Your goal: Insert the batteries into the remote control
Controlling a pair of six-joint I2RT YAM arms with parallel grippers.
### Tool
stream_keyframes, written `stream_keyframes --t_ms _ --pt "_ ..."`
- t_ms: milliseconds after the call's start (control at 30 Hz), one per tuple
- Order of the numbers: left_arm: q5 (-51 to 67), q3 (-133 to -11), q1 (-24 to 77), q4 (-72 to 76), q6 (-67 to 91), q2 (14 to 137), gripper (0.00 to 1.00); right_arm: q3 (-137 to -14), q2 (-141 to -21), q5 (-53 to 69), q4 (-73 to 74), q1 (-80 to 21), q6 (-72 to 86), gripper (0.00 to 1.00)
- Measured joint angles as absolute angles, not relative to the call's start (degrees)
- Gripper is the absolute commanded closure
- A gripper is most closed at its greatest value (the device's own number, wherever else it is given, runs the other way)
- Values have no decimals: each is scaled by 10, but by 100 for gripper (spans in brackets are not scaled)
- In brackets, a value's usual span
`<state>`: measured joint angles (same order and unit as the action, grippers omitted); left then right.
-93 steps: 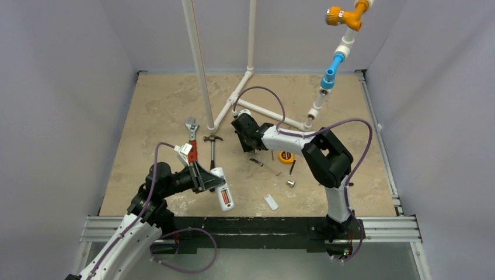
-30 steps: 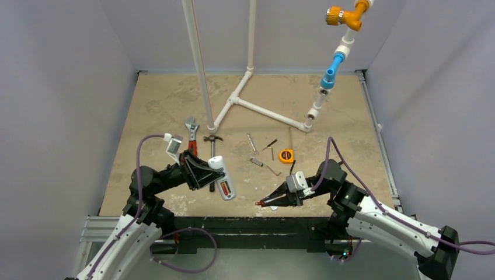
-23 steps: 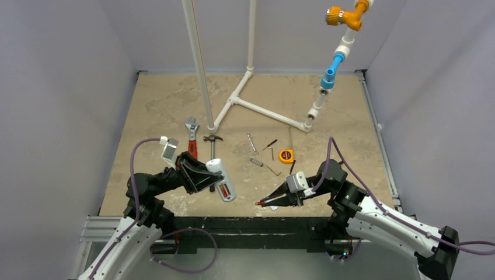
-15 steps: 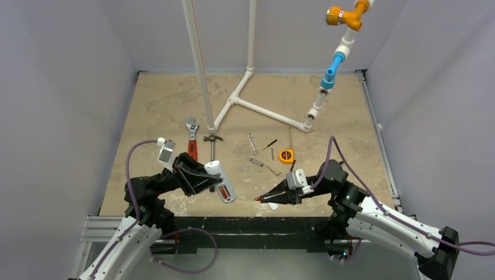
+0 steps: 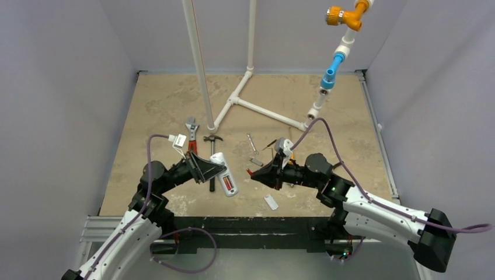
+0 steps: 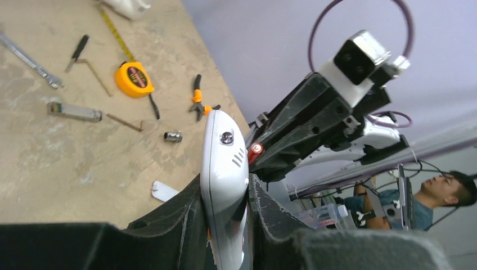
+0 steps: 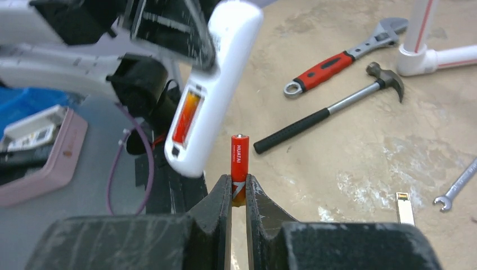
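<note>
My left gripper (image 5: 209, 169) (image 6: 224, 183) is shut on the remote control (image 5: 224, 179) (image 6: 225, 157), a slim white handset held above the table with its back recess facing up. One orange-red battery (image 5: 228, 184) (image 7: 186, 116) lies in that recess. My right gripper (image 5: 257, 174) (image 7: 238, 188) is shut on the lower end of a second battery (image 7: 239, 157) (image 6: 256, 151), which points at the remote. Its tip sits a short gap to the right of the remote's lower end. A small white cover plate (image 5: 271, 202) (image 6: 166, 191) lies on the table near the front edge.
A red-handled wrench (image 5: 191, 135) (image 7: 337, 62) and a hammer (image 5: 212, 146) (image 7: 332, 109) lie behind the remote. An orange tape measure (image 6: 134, 79), pliers (image 6: 197, 101) and small metal bits are scattered mid-table. A white pipe frame (image 5: 257, 108) stands at the back.
My right gripper has moved up from mid-table and toward the front with the battery, close to the remote. The left arm has shifted the remote slightly up and back.
</note>
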<state>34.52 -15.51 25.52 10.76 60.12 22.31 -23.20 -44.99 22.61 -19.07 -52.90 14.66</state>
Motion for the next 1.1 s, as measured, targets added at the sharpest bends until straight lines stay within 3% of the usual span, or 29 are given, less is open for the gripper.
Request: stream_keyframes --t_ms 200,367,533,1100 --pt "294 -155 255 45 622 244 100 -327 -518 148 -154 -555 229 100" --pt "263 -155 255 16 635 239 100 -396 -583 61 -130 -632 270 100" --pt "246 -155 255 3 644 228 100 -409 -636 -12 -125 -691 299 100" --pt "234 -155 255 -19 655 222 100 -481 -727 -163 -57 -752 309 100"
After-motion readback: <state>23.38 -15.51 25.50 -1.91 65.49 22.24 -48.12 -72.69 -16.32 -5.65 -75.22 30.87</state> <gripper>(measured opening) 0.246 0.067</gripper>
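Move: The remote's open battery compartment lies about 10 cm left of the right gripper, 3 cm back and roughly level with it. On the table, some 17 cm below, the loose white cover is about 7 cm right and 5 cm back, and the grey stick 11 cm ahead and 1 cm right. From the left gripper, which holds the remote, the red battery in the right fingers is about 11 cm right and 2 cm back, 1 cm lower. Keep the battery pinched and swing the right gripper about 10 cm left to the remote's open compartment, arching up some 4 cm and then down over it, while turning clockwise and tipping the fingers down. Meanwhile lower the left gripper about 4 cm and ease it slightly forward, tilting the still-gripped remote some 15 degrees, far end down. ##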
